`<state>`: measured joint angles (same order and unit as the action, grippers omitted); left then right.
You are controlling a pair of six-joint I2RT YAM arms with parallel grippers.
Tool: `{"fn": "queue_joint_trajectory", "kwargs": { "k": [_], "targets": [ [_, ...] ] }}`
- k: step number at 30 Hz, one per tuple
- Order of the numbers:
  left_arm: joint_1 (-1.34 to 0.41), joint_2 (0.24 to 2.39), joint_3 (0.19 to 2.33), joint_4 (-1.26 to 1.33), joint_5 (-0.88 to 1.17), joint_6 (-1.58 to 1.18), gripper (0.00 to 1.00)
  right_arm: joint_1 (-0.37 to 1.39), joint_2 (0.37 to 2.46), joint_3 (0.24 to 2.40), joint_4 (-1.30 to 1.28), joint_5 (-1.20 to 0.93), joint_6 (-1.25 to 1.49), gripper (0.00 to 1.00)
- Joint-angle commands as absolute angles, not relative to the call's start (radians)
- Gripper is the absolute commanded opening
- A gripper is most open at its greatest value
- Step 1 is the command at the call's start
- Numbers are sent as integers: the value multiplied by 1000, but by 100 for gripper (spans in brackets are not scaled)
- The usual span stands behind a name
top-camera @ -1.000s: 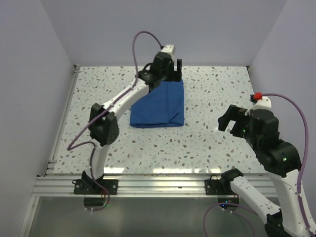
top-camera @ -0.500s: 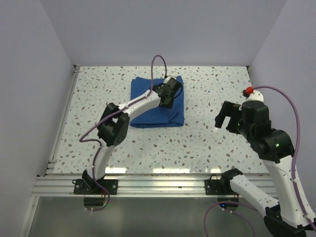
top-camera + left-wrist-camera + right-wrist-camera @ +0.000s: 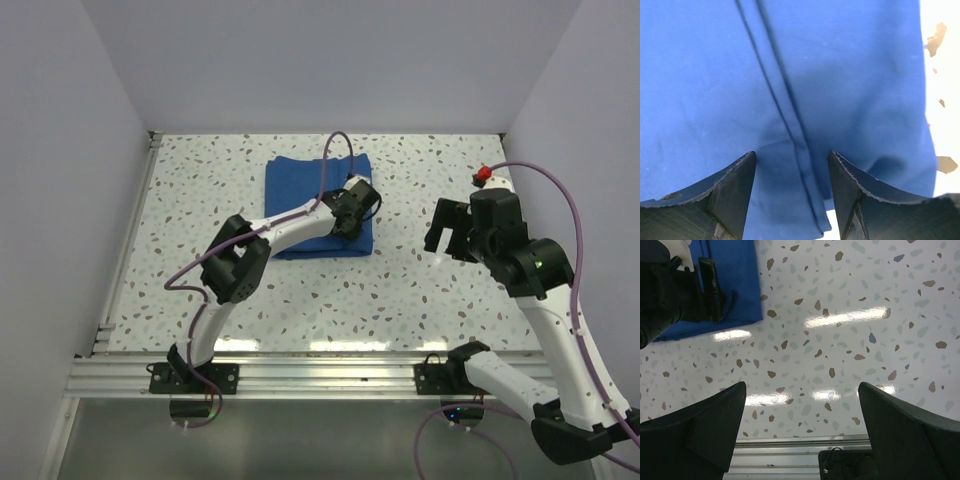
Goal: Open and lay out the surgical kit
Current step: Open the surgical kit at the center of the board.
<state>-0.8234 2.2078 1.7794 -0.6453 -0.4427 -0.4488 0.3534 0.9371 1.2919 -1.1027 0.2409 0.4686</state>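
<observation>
The surgical kit's royal-blue cloth wrap (image 3: pixel 300 190) lies folded shut on the speckled table at the back centre. My left gripper (image 3: pixel 357 214) is open and low over the wrap's near right part. In the left wrist view its jaws (image 3: pixel 792 152) straddle a folded seam of the cloth (image 3: pixel 790 75) near the cloth's edge. My right gripper (image 3: pixel 446 232) is open and empty, above bare table to the right of the wrap. In the right wrist view (image 3: pixel 802 384) the wrap (image 3: pixel 737 285) shows at upper left. The steel tray and the instruments are hidden.
An aluminium rail (image 3: pixel 320 372) runs along the table's near edge and also shows in the right wrist view (image 3: pixel 785 460). Pale walls close in the left, back and right sides. The left arm's black wrist (image 3: pixel 675 300) shows in the right wrist view.
My left gripper has come from the wrap's far edge toward me and down onto its near right part. My right gripper has shifted slightly left and away from me.
</observation>
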Motion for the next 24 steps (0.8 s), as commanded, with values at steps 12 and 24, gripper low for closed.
{"fn": "queue_joint_trajectory", "kwargs": {
  "k": [12,24],
  "targets": [
    [-825,2240,1798,-759,-460,-535,61,357,907,1259,-1072,229,471,98],
    [-767,2224,1891,-776,-396,-518,0,357,949,1252,-1005,203,454,98]
  ]
}}
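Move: The loose folded edge of the surgical kit runs between my open left fingertips, about 1 cm right of midway between them and 1 cm below. From that hand, the kit's right border lies some 6 cm to the right and level fore and aft. Its near border is about 4 cm back, and the middle of the blue pack about 7 cm ahead and 5 cm left. From my right hand, the folded edge lies roughly 16 cm ahead, 18 cm left and 23 cm below. I keep my left hand at the folded edge near the kit's front border, fingers slanting down and forward. I let it shift only about 1 cm left and settle slightly, turning some 5 degrees counter-clockwise. Then, from more than half open, I close the fingers almost fully and pinch the blue cloth fold between the tips. ##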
